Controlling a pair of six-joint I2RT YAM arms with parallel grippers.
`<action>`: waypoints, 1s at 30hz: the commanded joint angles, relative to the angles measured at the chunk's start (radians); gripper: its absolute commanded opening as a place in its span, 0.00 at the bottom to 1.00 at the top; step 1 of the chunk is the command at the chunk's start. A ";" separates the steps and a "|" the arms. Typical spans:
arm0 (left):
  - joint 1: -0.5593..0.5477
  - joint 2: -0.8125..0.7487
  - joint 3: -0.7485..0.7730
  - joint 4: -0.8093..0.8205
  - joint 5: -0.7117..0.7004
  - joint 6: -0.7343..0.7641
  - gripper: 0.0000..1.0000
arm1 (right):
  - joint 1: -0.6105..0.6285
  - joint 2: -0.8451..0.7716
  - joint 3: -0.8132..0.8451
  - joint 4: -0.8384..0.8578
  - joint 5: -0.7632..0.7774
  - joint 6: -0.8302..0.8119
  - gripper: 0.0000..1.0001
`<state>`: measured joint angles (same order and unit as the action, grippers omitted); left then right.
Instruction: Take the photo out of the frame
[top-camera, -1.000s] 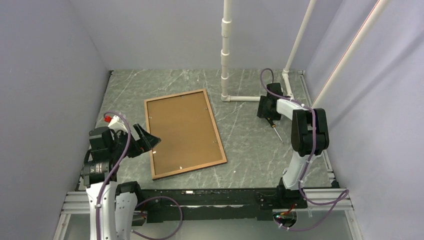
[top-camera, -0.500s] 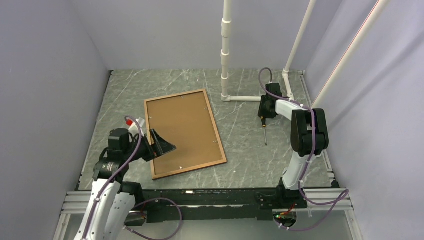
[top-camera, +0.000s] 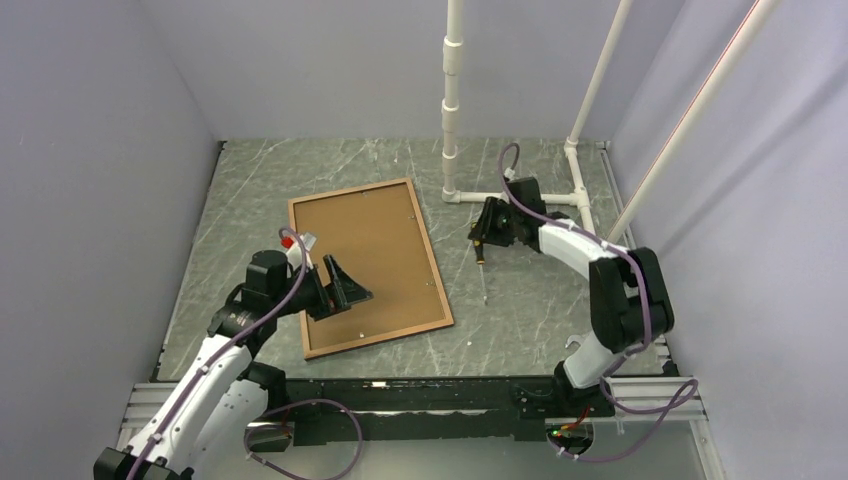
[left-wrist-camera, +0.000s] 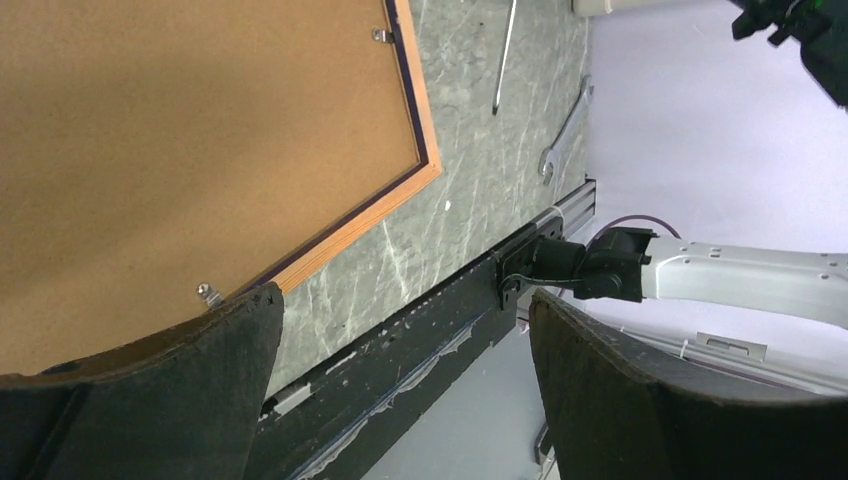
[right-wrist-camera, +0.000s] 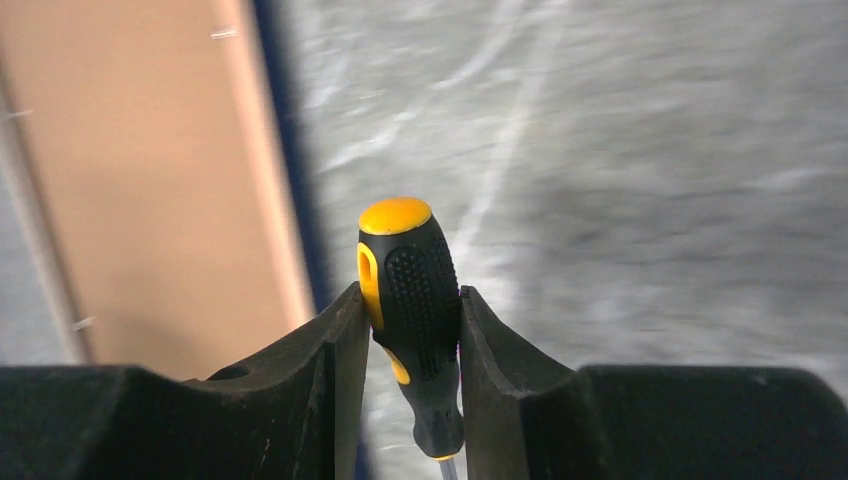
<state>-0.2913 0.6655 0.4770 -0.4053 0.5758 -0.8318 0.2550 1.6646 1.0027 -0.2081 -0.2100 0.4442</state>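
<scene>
The frame (top-camera: 385, 333) lies face down on the table, its thin wood-and-navy border (left-wrist-camera: 418, 110) around the photo's brown hardboard back (top-camera: 365, 250). Small metal clips (left-wrist-camera: 209, 293) hold the back in. My left gripper (top-camera: 350, 288) hovers open over the frame's near left corner, with nothing between its fingers (left-wrist-camera: 150, 400). My right gripper (top-camera: 487, 230) is shut on a black-and-yellow screwdriver (right-wrist-camera: 410, 285) just right of the frame's right edge (right-wrist-camera: 272, 150). The screwdriver's shaft (top-camera: 484, 280) points toward the near side.
A white pipe stand (top-camera: 452, 100) rises behind the frame, with pipes along the back right of the table. A wrench (left-wrist-camera: 565, 130) lies on the table near the front right rail. Grey walls close in on three sides.
My right gripper closed on the screwdriver and carried it left toward the frame. My left arm shifted right, from the frame's left edge to above the frame's near left corner.
</scene>
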 joint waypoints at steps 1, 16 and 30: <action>-0.025 0.015 -0.002 0.142 -0.009 -0.023 0.95 | 0.084 -0.143 -0.114 0.299 -0.245 0.265 0.00; -0.161 0.012 -0.062 0.344 -0.006 -0.001 0.99 | 0.338 -0.014 -0.413 1.461 -0.290 1.128 0.00; -0.281 0.160 -0.073 0.492 -0.058 -0.018 0.87 | 0.439 0.103 -0.364 1.594 -0.303 1.213 0.00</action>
<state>-0.5499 0.7868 0.4034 -0.0612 0.5179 -0.8444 0.6880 1.7794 0.5930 1.2499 -0.5076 1.6272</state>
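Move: The screwdriver handle is already pinched in my right hand, about 19 cm ahead of my open left hand, 28 cm to its right and some 9 cm lower. Seen from my right hand, the left hand is thus about 19 cm back, 28 cm left and 9 cm higher. The frame lies face down, its middle about 14 cm ahead of my left hand, 2 cm right and 14 cm below. The white pipe corner stands some 15 cm ahead of my right hand, 6 cm left and 5 cm lower. I swing the held screwdriver in over the frame to my left hand: my right hand goes about 21 cm left while drawing back and rising some 12 cm each, quick at first, then easing. It rolls nearly 70 degrees, left side up, until its fingers point left and level. My left hand, still wide open, comes about 5 cm right to meet it, bobbing up and back down and turning slightly clockwise. ##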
